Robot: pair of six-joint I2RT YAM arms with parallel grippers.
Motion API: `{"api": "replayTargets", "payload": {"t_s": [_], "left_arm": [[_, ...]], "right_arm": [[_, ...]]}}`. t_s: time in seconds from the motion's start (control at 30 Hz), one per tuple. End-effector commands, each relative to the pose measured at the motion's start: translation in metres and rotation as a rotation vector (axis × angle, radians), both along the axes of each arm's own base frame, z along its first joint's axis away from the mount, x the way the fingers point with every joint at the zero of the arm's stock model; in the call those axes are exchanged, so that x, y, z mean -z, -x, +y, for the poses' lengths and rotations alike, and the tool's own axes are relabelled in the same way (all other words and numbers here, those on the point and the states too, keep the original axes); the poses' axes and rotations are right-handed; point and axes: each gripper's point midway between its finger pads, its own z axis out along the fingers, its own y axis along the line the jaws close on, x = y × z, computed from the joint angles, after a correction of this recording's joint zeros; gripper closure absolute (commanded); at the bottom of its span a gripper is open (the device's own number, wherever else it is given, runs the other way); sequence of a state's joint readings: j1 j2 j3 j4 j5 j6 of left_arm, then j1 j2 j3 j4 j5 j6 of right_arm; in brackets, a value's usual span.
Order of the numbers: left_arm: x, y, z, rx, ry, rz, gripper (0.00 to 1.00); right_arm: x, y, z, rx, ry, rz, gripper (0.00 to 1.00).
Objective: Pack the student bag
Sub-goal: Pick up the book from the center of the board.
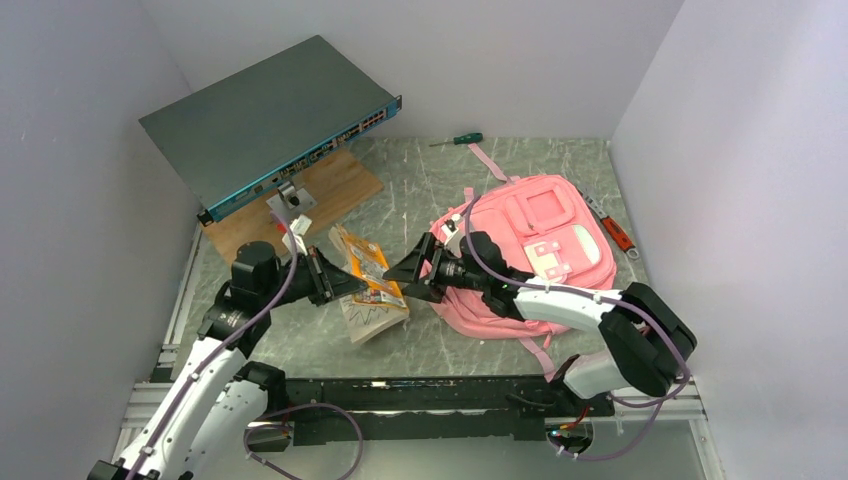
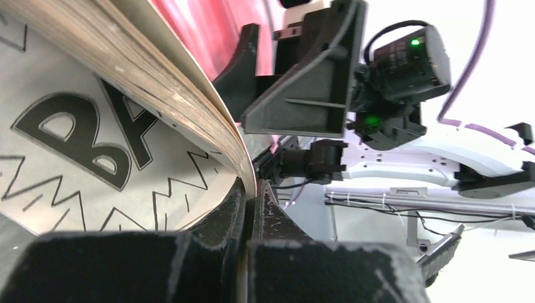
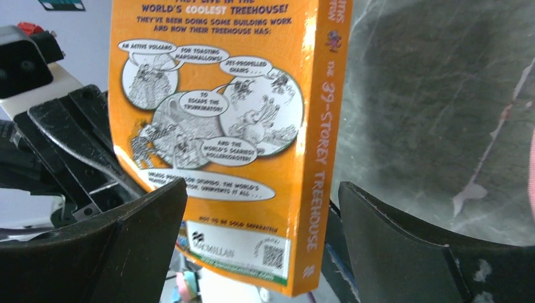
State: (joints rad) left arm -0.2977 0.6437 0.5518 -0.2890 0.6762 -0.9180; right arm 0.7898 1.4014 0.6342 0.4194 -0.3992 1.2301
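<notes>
The pink student bag (image 1: 540,240) lies flat at the right of the marble table, pockets up. An orange paperback book (image 1: 372,268) hangs above the table just left of the bag, its white pages fanned open below. My left gripper (image 1: 335,280) is shut on the book's thin edge; in the left wrist view the fingers (image 2: 252,202) pinch the curved cover and pages (image 2: 94,139). My right gripper (image 1: 412,275) is open, its two jaws standing either side of the book's (image 3: 221,126) lower spine corner without touching it. The right gripper (image 3: 262,196) holds nothing.
A grey network switch (image 1: 270,120) leans over a wooden board (image 1: 335,190) at the back left. A green-handled screwdriver (image 1: 458,140) lies at the back, and a red-handled tool (image 1: 615,230) lies right of the bag. White walls close in on three sides.
</notes>
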Motion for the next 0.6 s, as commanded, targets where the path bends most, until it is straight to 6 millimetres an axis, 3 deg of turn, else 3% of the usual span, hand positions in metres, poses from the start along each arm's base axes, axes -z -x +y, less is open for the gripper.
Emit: {"api": "replayTargets", "payload": {"t_s": [0.0,0.13,0.23,0.4,0.57], "left_arm": [[-0.089,0.006,-0.008,0.069,0.131,-0.264,1.0],[-0.107,0.009,-0.008,0.078,0.154,-0.306,1.0],[-0.11,0.01,-0.01,0.091,0.18,-0.311,1.0],[-0.096,0.007,-0.013,0.103,0.194,-0.286,1.0],[-0.077,0.007,-0.013,0.103,0.188,-0.245,1.0]], "right_arm": [[-0.03,-0.01,0.008,0.042,-0.118,0.017,0.08],[-0.045,-0.005,0.016,-0.003,-0.221,0.04,0.1],[-0.066,0.001,0.023,-0.046,-0.326,0.036,0.18],[-0.101,0.009,0.021,-0.073,-0.519,0.041,0.27],[-0.121,0.012,0.015,-0.099,-0.676,0.07,0.51]]}}
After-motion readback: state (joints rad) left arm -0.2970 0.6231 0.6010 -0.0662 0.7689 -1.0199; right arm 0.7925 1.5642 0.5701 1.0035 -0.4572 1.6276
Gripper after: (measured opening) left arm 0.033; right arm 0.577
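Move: My left hand already pinches the orange book by its outer edge, up in the air; the book's middle lies about 4 cm ahead of it, 2 cm to its right and 5 below. From my open right hand that middle is some 5 cm to the left, 3 ahead and about level, spine lower. The pink bag lies about 26 cm to the right of my right hand, 6 farther out and 12 lower. I lift the book with my left hand about 7 cm, fast at first and then easing off, keeping the pinch on the pages and orange cover. My right hand follows up some 5 cm and a little to the left towards the spine, its fingers tipping up roughly 20 degrees until about level, and closes from wide open to a bit over half, one finger on each side of the spine. ##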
